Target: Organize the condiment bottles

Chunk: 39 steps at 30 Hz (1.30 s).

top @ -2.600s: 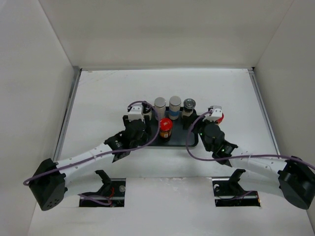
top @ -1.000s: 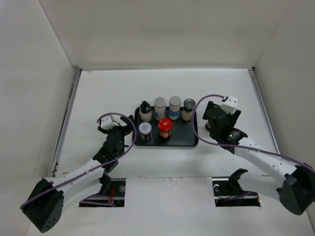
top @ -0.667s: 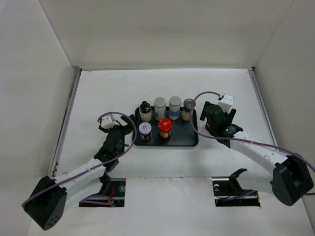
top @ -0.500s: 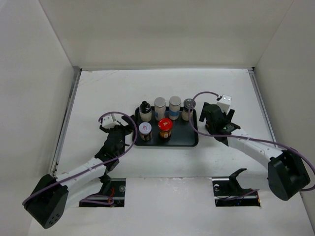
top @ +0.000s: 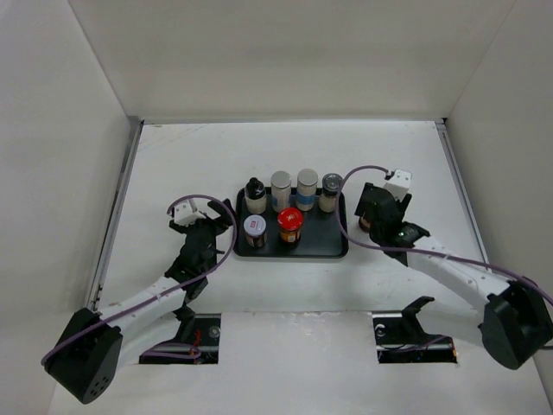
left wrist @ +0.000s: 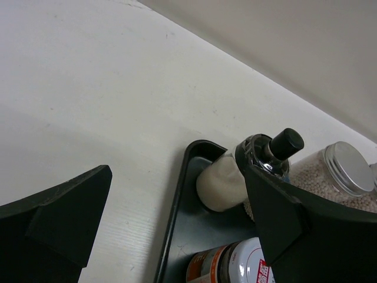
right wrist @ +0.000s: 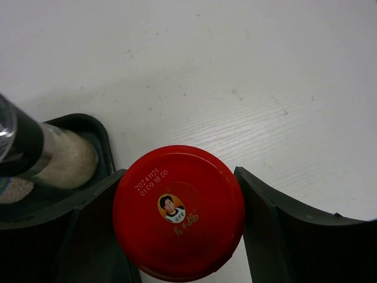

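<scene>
A black tray (top: 315,242) holds a black-capped bottle (top: 253,194), two white cylinders (top: 281,189), a silver-lidded jar (top: 332,191), a white-lidded jar (top: 254,232) and a red-lidded jar (top: 290,225). Just off the tray's right edge my right gripper carries a second red-lidded jar (right wrist: 178,212). My right gripper (right wrist: 179,172) is shut on its lid, a finger pressing each side. In the top view that gripper (top: 370,218) mostly hides the jar. My left gripper (left wrist: 177,171) is open and holds nothing, left of the tray (left wrist: 177,218), facing the black-capped bottle (left wrist: 221,183).
White walls enclose the table on the left, back and right. A metal rail (top: 117,203) runs along the left side. Two cut-outs (top: 186,337) sit at the near edge by the arm bases. Purple cables loop over both arms.
The right gripper has come down over the red-lidded jar beside the tray and closed on its lid. The left gripper has opened much wider and stays left of the tray.
</scene>
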Each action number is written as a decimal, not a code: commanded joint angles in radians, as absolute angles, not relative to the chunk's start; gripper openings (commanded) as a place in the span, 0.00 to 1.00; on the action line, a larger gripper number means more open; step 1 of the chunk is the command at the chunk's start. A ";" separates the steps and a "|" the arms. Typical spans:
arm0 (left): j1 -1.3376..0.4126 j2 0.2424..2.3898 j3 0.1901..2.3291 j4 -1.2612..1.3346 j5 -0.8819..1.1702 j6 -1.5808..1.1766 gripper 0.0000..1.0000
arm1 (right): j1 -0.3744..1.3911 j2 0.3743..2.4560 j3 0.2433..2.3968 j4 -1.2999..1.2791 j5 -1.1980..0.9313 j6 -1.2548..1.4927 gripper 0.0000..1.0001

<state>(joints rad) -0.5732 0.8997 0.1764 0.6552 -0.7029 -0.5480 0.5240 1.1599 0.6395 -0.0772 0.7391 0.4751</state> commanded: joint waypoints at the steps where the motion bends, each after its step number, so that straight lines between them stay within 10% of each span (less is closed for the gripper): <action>1: -0.561 0.873 0.160 0.698 -0.727 -0.557 1.00 | 0.590 1.011 0.667 0.023 0.842 0.422 0.64; 23: -0.510 0.841 0.181 0.571 -0.822 -0.594 1.00 | 0.893 1.275 0.749 0.175 0.707 0.410 0.68; 29: -0.524 0.831 0.251 0.479 -0.764 -0.601 1.00 | 0.906 1.253 0.697 0.207 0.713 0.417 1.00; 39: -0.551 0.968 0.504 0.184 -0.788 -0.603 1.00 | 0.871 0.974 0.571 0.389 0.761 0.377 1.00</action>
<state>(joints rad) -0.5350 0.9588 0.4194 0.2798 -0.7753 -0.5919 0.8894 1.0576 0.6121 0.2306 0.7013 0.3969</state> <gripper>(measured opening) 0.997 0.999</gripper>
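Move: To the right hand's left, about 15 cm off and 3 cm back, is the tray's empty near right corner, the place for the red-lidded jar it already grips. The other red-lidded jar stands roughly 12 cm farther left, level with that spot. The dark-lidded bottle is 6 cm ahead and 13 cm left of the hand, the blue-label bottle 7 cm ahead and 21 cm left. From the left hand the empty corner lies some 43 cm to the right, about level. Lifting the held red-lidded jar nearly 6 cm, the right hand carries it about 15 cm left over the tray's right edge, turning some 25 degrees counter-clockwise, and lowers it into the near right corner. The fingers then open wide and the hand rises about 7 cm, tipping up. The empty left hand drifts 4 cm left, then partly back. ##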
